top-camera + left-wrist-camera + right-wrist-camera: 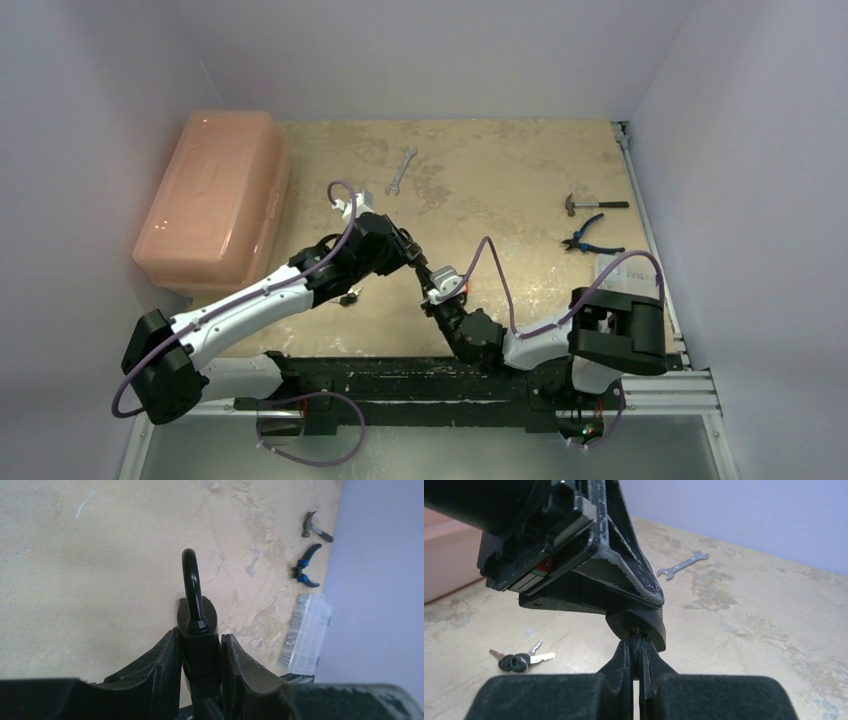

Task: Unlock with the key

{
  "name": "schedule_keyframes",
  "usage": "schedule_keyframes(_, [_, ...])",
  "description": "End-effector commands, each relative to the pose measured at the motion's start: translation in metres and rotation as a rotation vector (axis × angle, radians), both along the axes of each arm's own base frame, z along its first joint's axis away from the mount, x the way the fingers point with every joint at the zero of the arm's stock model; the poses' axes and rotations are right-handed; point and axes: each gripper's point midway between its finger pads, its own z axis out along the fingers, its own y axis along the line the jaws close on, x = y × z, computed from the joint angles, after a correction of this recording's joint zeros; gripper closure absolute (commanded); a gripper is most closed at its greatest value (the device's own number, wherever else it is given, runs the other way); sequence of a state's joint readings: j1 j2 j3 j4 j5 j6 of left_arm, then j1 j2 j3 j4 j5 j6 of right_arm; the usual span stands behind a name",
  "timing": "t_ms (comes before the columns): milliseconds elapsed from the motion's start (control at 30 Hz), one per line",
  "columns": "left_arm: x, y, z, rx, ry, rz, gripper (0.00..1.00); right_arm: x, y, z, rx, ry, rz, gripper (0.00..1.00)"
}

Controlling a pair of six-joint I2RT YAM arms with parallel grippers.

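Note:
My left gripper (200, 641) is shut on the body of a black padlock (200, 650), whose shackle (190, 582) points towards the camera, off the table. In the right wrist view the padlock's underside (644, 621) hangs just above my right gripper (637, 646), which is shut on the dark head of a key (636, 642) that goes into the keyhole. In the top view the left gripper (410, 251) and the right gripper (431, 289) meet at mid-table. A spare pair of keys (519, 661) lies on the table to the left.
A pink plastic box (215, 200) stands at the far left. A wrench (400, 172) lies at the back centre. A hammer (595, 205), blue-handled pliers (592, 238) and a clear plastic case (306, 632) lie along the right edge.

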State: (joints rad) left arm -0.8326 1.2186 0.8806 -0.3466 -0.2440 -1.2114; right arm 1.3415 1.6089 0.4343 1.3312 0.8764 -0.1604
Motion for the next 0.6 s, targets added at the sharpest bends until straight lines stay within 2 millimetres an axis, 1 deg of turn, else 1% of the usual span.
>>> schedule_keyframes(0, [-0.028,-0.034,0.039,-0.132,-0.035,-0.172,1.0,0.001,0.003,0.085,0.25,-0.1,0.011,1.0])
schedule_keyframes(167, [-0.028,-0.042,0.06,-0.188,-0.129,-0.218,1.0,0.001,-0.002,0.094,0.263,-0.111,-0.001,1.0])
schedule_keyframes(333, [-0.032,-0.044,0.068,-0.227,-0.175,-0.243,1.0,0.001,-0.005,0.1,0.271,-0.112,-0.005,1.0])
schedule_keyframes(467, [-0.031,-0.043,0.075,-0.229,-0.206,-0.249,1.0,0.0,-0.009,0.107,0.277,-0.111,-0.004,1.0])
schedule_keyframes(533, [-0.029,-0.042,0.079,-0.225,-0.227,-0.246,1.0,-0.002,-0.01,0.106,0.257,-0.101,0.008,1.0])
schedule_keyframes(567, [-0.028,-0.041,0.081,-0.22,-0.24,-0.244,1.0,-0.004,-0.009,0.105,0.248,-0.09,0.025,0.95])
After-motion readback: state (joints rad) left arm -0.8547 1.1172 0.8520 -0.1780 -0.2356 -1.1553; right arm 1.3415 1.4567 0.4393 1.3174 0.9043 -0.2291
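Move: The left hand holds the black padlock; the key, pinched by the right hand, lies about 3 cm back and 2 cm right of it. From the right hand the padlock is some 4 cm ahead, 2 cm left and 1 cm higher. On the table roughly 16 cm below, the orange padlock lies about 1 cm ahead and 9 cm right of the left hand, the loose key bunch 1 cm back and 15 cm left of it. With the key's blade still in the keyhole, both hands keep their grips and carry padlock and key up together by about 5 cm, away from the table, slowing as they go and drifting slightly right. The left wrist tips the padlock's shackle end upward by some 10 degrees; the right wrist rolls only about 5, giving the key no full turn. ##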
